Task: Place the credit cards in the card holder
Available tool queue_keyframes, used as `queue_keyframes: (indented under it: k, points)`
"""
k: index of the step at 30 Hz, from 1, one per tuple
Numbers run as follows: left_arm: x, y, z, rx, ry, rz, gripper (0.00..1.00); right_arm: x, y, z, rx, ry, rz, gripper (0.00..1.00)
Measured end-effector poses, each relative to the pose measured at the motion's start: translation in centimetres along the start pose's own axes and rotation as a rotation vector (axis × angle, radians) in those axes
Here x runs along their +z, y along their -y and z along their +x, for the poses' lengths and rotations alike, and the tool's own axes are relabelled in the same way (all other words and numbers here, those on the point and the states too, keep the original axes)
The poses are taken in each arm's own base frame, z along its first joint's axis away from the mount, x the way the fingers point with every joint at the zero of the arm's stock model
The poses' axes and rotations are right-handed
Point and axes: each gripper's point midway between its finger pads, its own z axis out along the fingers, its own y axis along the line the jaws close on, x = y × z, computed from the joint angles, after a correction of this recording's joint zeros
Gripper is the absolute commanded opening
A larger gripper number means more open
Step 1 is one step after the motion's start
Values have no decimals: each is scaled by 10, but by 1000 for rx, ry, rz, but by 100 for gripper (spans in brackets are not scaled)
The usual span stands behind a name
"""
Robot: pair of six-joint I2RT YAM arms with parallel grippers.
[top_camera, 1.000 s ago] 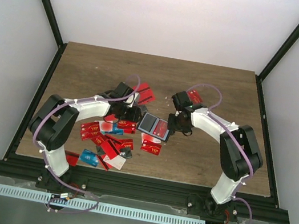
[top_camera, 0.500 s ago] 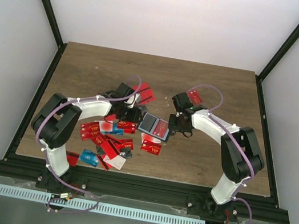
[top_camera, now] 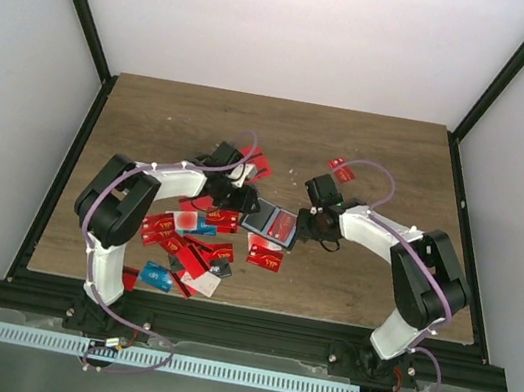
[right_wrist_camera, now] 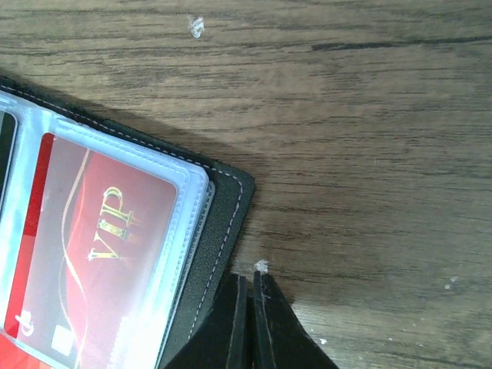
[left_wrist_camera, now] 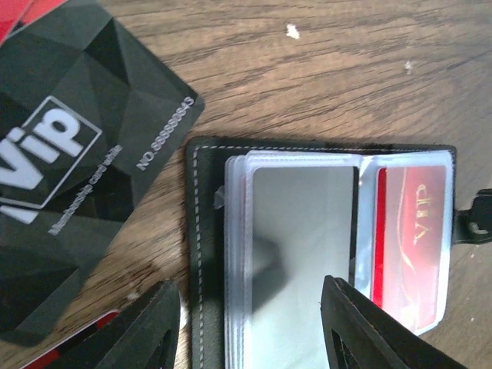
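The card holder [top_camera: 277,225] lies open on the table's middle, black with a stitched rim [left_wrist_camera: 206,231] and clear sleeves. Its left pocket [left_wrist_camera: 304,246] holds a dark grey card. The right pocket holds a red VIP card [right_wrist_camera: 92,254]. My left gripper [top_camera: 244,200] hangs open just above the holder's left half, one finger on each side of the left pocket [left_wrist_camera: 254,338]. My right gripper [right_wrist_camera: 250,280] is shut, its tips against the holder's right edge [right_wrist_camera: 223,223], nothing visible between them. Several credit cards [top_camera: 185,239], mostly red, lie heaped to the holder's left.
A black VIP card [left_wrist_camera: 69,154] lies flat beside the holder's left rim. Red cards [top_camera: 258,163] lie behind the left gripper, and one more red card [top_camera: 342,170] behind the right arm. Bare wood stretches right of the holder [right_wrist_camera: 369,154].
My right gripper has shut and come nearer, down to the holder's right edge, uncovering the red card behind it. My left gripper has shifted right, over the holder's left half.
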Motion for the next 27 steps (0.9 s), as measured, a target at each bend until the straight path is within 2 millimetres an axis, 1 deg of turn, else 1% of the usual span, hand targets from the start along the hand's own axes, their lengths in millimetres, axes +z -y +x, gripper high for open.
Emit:
queue_keyframes:
  k: [4,11,20,23,27]
  points:
    - [4,6,-2,3,-8,41,52,4,-2,1,3,10,-23,1]
    - [4,10,-2,-9,-17,111,52,7,-6,2,16,20,-58,1]
    - [4,23,9,-33,-50,196,51,12,-12,1,20,17,-95,1]
    - [-3,33,8,-33,-45,228,51,12,-14,1,20,19,-107,1]
    - [-16,56,2,-4,-19,287,51,12,-16,0,21,20,-118,1]
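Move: The card holder lies open and face up, its middle about 4 cm to the right of the left hand, 2 cm nearer the bases and some 2 cm below. A black VIP card is on the table roughly 5 cm ahead and 4 cm left of that hand; a loose red VIP card lies some 10 cm back and 4 cm right of it. From the right hand, at the holder's right edge, the middle is about 7 cm left, level fore and aft, and 1 cm down. Across the holder's clear sleeves the left hand, fingers kept half open, works about 3.5 cm to the right and 2 cm back, low at first, then rises some 4 cm late on, fingertips swinging up and rightward about 15 degrees. The shut right fingers stay at the right cover's edge and nudge it left by some 2 cm, sinking slightly. ##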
